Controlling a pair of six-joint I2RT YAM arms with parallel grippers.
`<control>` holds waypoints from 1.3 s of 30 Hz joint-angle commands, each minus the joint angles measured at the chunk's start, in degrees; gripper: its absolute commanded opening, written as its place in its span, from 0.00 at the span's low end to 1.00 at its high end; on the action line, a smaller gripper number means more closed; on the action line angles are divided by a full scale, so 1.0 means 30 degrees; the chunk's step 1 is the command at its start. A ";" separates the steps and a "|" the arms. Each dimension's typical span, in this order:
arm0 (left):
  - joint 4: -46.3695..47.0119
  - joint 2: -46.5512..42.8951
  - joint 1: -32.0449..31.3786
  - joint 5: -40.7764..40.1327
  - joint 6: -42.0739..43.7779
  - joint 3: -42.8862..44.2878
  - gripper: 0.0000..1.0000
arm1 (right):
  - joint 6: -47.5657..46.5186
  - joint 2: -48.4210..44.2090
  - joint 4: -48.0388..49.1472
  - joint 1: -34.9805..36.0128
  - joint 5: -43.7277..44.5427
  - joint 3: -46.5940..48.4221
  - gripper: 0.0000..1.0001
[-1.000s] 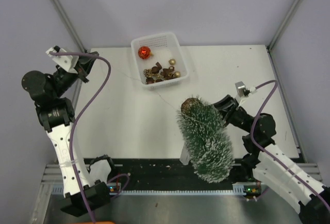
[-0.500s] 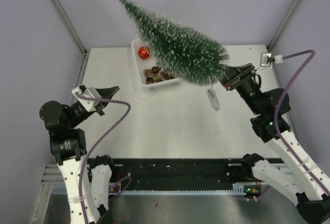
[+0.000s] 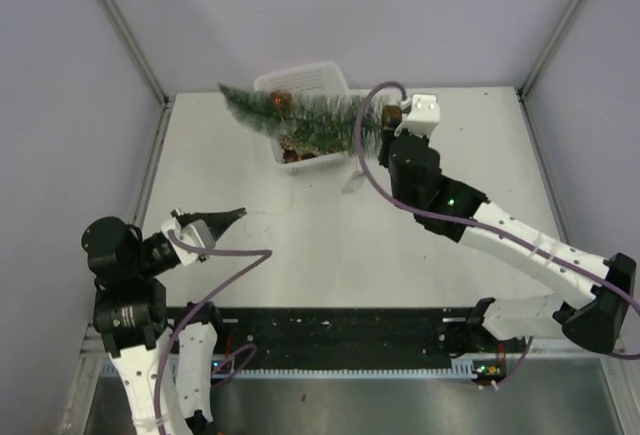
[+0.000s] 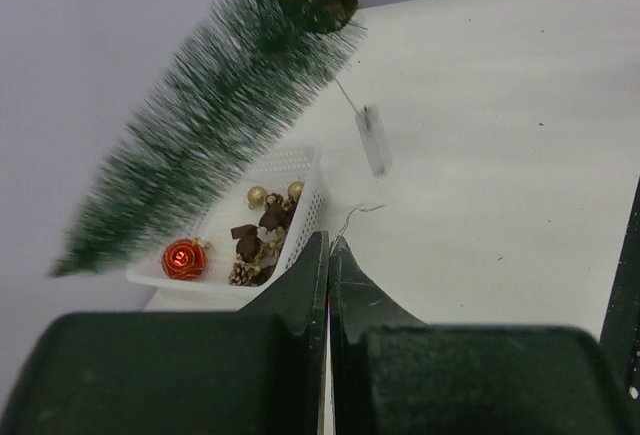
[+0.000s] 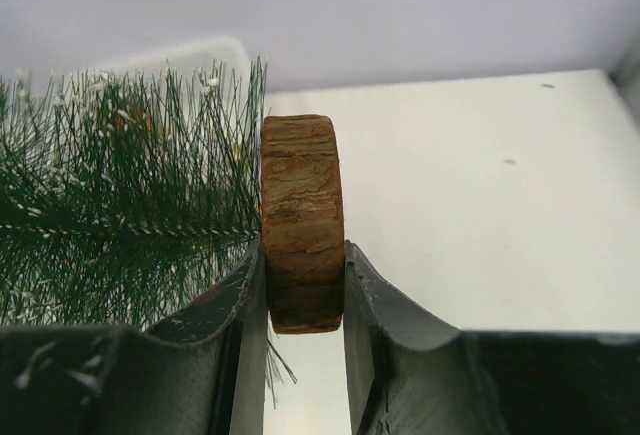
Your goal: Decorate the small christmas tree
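Observation:
The small christmas tree [image 3: 310, 115] hangs level in the air over the basket, its tip pointing left. My right gripper [image 3: 388, 120] is shut on its round wooden base [image 5: 302, 215], one finger on each flat face. Frosted green bristles [image 5: 120, 215] fill the left of the right wrist view. The left wrist view shows the tree [image 4: 200, 145] slanting above the basket. My left gripper [image 3: 238, 212] is shut on nothing, high over the near-left of the table, and in its own view its fingers [image 4: 328, 240] are pressed together.
A white basket [image 3: 300, 73] at the back of the table holds a red bauble [image 4: 182, 258], gold baubles [image 4: 257, 195] and pine cones [image 4: 245, 273]. A small clear box [image 4: 372, 140] on a thin wire sits below the tree's base. Grey walls close in both sides.
My right arm has swung the tree down and left, from tilted high to level over the basket. My left arm has dropped lower and nearer, still shut.

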 commanded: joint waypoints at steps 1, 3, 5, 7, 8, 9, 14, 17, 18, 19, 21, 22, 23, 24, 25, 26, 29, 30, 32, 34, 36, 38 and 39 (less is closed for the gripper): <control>-0.2364 -0.0205 -0.0069 0.0833 0.2858 0.1980 0.00 | -0.5448 0.0037 0.1346 0.0453 0.6026 -0.0922 0.00; -0.2454 -0.0059 -0.0069 0.0453 0.3591 0.2420 0.00 | -0.8607 -0.0138 0.4007 0.0775 0.6789 -0.2121 0.00; -0.2483 0.0262 -0.0069 0.0159 0.4671 0.2917 0.00 | -1.1686 -0.0343 0.6701 0.1389 0.7291 -0.3643 0.00; -0.1640 0.0818 -0.0069 -0.0191 0.4972 0.3445 0.00 | -1.4500 -0.0753 0.9891 0.2296 0.6884 -0.5634 0.00; -0.1170 0.1139 -0.0098 -0.0280 0.4797 0.3737 0.00 | -1.5702 -0.0957 1.1446 0.2764 0.6563 -0.6688 0.00; -0.0730 0.1520 -0.0069 -0.0397 0.4795 0.4030 0.00 | -1.6294 -0.1163 1.2099 0.3088 0.6357 -0.7394 0.00; 0.0270 0.2781 -0.0098 -0.1246 0.6284 0.4941 0.00 | -1.5277 -0.2624 1.0469 0.3297 0.5712 -0.8806 0.00; 0.1349 0.3513 -0.0069 -0.1745 0.6205 0.5176 0.00 | -1.3027 -0.4819 0.7222 0.3297 0.3464 -0.9187 0.00; 0.2282 0.3690 -0.0098 -0.1833 0.5448 0.5147 0.00 | -1.2642 -0.5610 0.6866 0.3297 0.2526 -0.9566 0.00; 0.3510 0.3924 -0.0069 -0.1979 0.4570 0.5031 0.00 | -1.1971 -0.6575 0.6224 0.3297 0.1096 -0.9831 0.00; 0.6203 0.4246 -0.0098 -0.2097 0.2228 0.4505 0.00 | -1.0884 -0.8567 0.5283 0.3297 -0.2530 -1.0503 0.00; 0.7291 0.4509 -0.0098 -0.1982 0.1521 0.4357 0.00 | -1.0503 -0.9592 0.4729 0.3297 -0.6148 -1.0739 0.00; 0.8288 0.4744 -0.0069 -0.1632 0.0789 0.4269 0.00 | -1.0296 -1.0269 0.4520 0.3297 -0.7750 -1.1031 0.00; 0.8994 0.5094 -0.0069 -0.1397 0.0173 0.4326 0.00 | -0.9917 -1.0682 0.3967 0.3297 -0.9304 -1.0976 0.00; 0.9523 0.5475 -0.0069 -0.1192 -0.0530 0.4500 0.00 | -0.9768 -1.0831 0.3237 0.3297 -1.0044 -1.0802 0.00; 0.9847 0.5914 -0.0098 -0.1102 -0.1175 0.4705 0.00 | -0.9506 -1.0920 0.2504 0.3297 -1.0922 -1.0539 0.00; 1.0055 0.7086 -0.0098 -0.0985 -0.2321 0.5729 0.00 | -0.8948 -1.1300 0.1473 0.3267 -1.2741 -1.0303 0.00; 0.9910 0.7264 -0.0098 -0.0897 -0.2382 0.5994 0.00 | -0.8772 -1.1417 0.1268 0.3238 -1.3269 -1.0244 0.00; 0.9879 0.7441 -0.0098 -0.0838 -0.2178 0.5967 0.00 | -0.8392 -1.1564 0.1033 0.3093 -1.4354 -1.0039 0.00; 0.9967 0.7529 -0.0127 -0.0867 -0.2585 0.5938 0.00 | -0.7690 -1.1682 0.1206 0.2772 -1.5203 -0.9805 0.00; 1.0026 0.7471 -0.0127 -0.0750 -0.2966 0.5646 0.00 | -0.6841 -1.1944 0.1819 0.2128 -1.6198 -0.9774 0.00; 1.0202 0.7179 -0.0156 -0.0604 -0.3289 0.5091 0.00 | -0.5758 -1.2179 0.2637 0.1018 -1.7165 -0.9745 0.00; 1.0231 0.7033 -0.0186 -0.0603 -0.3378 0.4740 0.00 | -0.4941 -1.2354 0.3107 0.0489 -1.7722 -0.9803 0.00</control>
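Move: The shut left gripper has the thin wire in its tips; the tree's middle lies about 15 cm ahead and 10 cm to its right, roughly level. The right gripper pinches the wooden base, with the tree's middle some 16 cm to its left and at its own height. The white basket stands about 8 cm farther out than the right hand, 15 cm left and 32 cm below. The clear plastic box dangles roughly 9 cm back, 7 cm left and 12 cm under the right hand. Swing the tree back with the right hand, some 15 cm towards the base and about 8 cm lower: first dip its left side about 40 degrees, then partly level it and turn it 50 degrees counter-clockwise, keeping the base pinched. Meanwhile carry the wire opposite with the closed left gripper, drawing back briefly as it rises, then forward and up about 10 cm each, tilting the fingers up. ##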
